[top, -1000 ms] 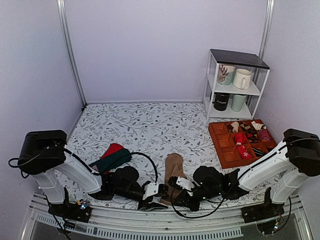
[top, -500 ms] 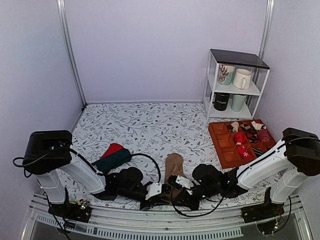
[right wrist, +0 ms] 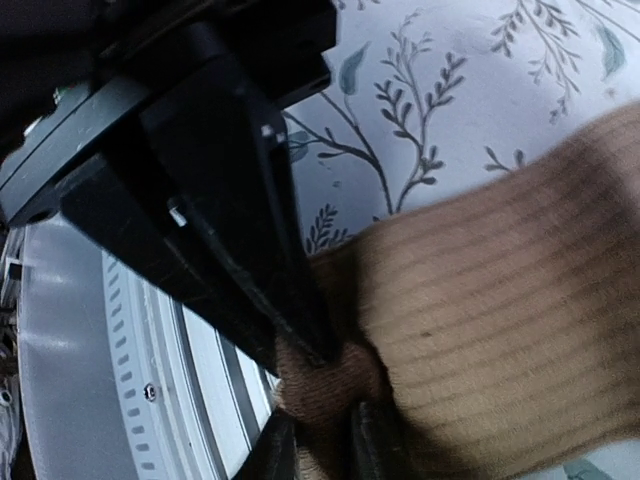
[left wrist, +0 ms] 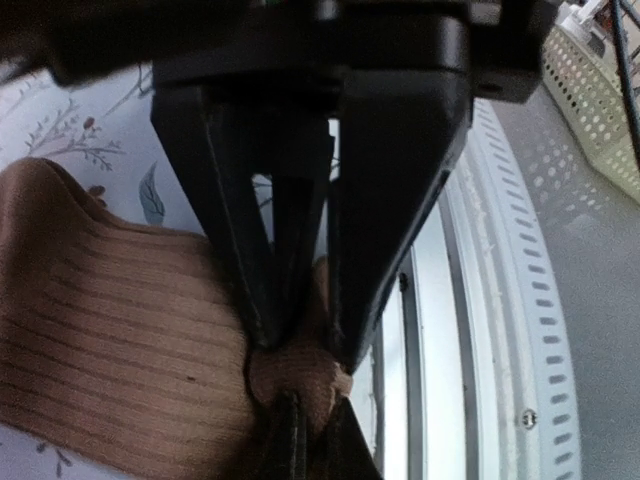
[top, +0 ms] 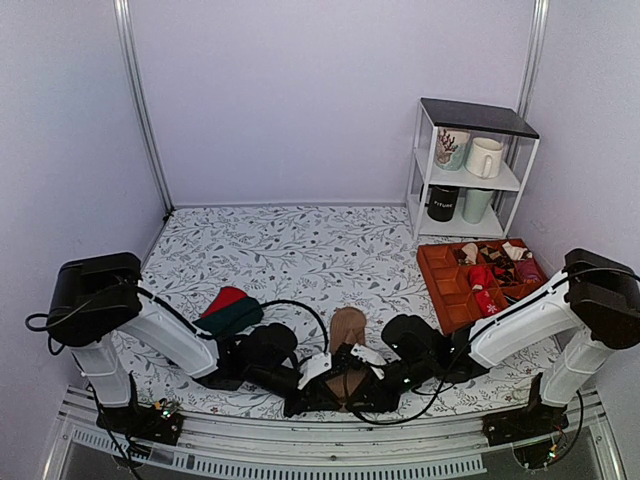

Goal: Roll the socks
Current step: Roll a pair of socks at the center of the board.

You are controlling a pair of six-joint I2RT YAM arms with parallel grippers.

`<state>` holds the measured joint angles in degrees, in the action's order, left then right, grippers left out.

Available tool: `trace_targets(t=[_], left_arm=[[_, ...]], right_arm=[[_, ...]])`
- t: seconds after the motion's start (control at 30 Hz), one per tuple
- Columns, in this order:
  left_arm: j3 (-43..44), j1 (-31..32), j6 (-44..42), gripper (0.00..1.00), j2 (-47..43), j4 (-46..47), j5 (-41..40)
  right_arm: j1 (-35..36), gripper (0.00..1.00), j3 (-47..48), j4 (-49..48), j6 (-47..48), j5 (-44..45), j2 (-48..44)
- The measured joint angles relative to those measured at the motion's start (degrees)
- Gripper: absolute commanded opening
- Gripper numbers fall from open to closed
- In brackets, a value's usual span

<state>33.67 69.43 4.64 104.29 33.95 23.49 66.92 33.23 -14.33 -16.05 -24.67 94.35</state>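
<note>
The tan-brown socks (top: 347,325) lie as one strip near the table's front edge, rounded toe pointing away from me. Both grippers hide the near end. My left gripper (top: 337,387) comes in from the left and is shut on a bunched fold of the socks (left wrist: 120,350). Its tips (left wrist: 300,348) pinch that fold right beside the table's edge. My right gripper (top: 354,386) meets it from the right. Its tips (right wrist: 316,355) press on the same bunch of the ribbed socks (right wrist: 500,330). Each wrist view shows the other gripper's fingers at the top.
A red and dark green pair of socks (top: 228,312) lies behind my left arm. An orange compartment tray (top: 447,300) with small rolled socks sits at the right. A white shelf (top: 470,180) with mugs stands behind it. The metal front rail (top: 320,455) runs just below the grippers.
My left arm stayed at the socks' near end and its jaws closed on the fold. The right gripper stayed there; the near end is now bunched between both.
</note>
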Motion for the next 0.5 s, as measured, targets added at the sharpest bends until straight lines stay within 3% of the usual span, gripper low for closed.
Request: trace_targets(t=[0.17,0.3,0.4,0.5], left_arm=[[1.73,-0.48,6.43,0.00,0.87,-2.99,3.85],[2.47,-1.77,11.74,0.00,2.12,-3.13,6.86],[2.71,-2.51,14.64,0.00,2.73,-2.78,8.50],[2.69,-2.95,16.50,0.00,3.04,-2.34,9.38]], right_arm=[[-0.11,0.35,-0.26,3.87,-0.81,4.00,-3.72],[0.68,0.42,-3.54,5.79,3.34,10.91,-12.83],[4.42,0.44,-7.54,1.81,9.07,15.54,-20.87],[8.92,0.44,-10.14,-2.80,14.88,18.05,-22.47]])
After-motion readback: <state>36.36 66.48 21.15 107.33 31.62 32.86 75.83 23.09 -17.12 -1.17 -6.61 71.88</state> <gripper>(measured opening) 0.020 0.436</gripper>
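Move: At the fingertips of both hands is the brown sock cuff, closed in the left fingers and between the right ones, with its middle within about 2 cm of either hand. The sock body stretches out from there, its middle some 14 cm ahead of each hand and roughly 1 cm lower. The green-and-red cloth lies about 26 cm ahead and 26 cm to the left of the left hand. Opening further to nearly half wide, the right fingers let go of the cuff and the hand lifts about 7 cm off it, going some 2 cm right and a little forward before drawing back about 3 cm, its fingertips swinging forward by some 30 degrees. The left hand stays almost in place, still pinching the cuff, and rolls about 20 degrees with its top tipping forward towards the toes. ##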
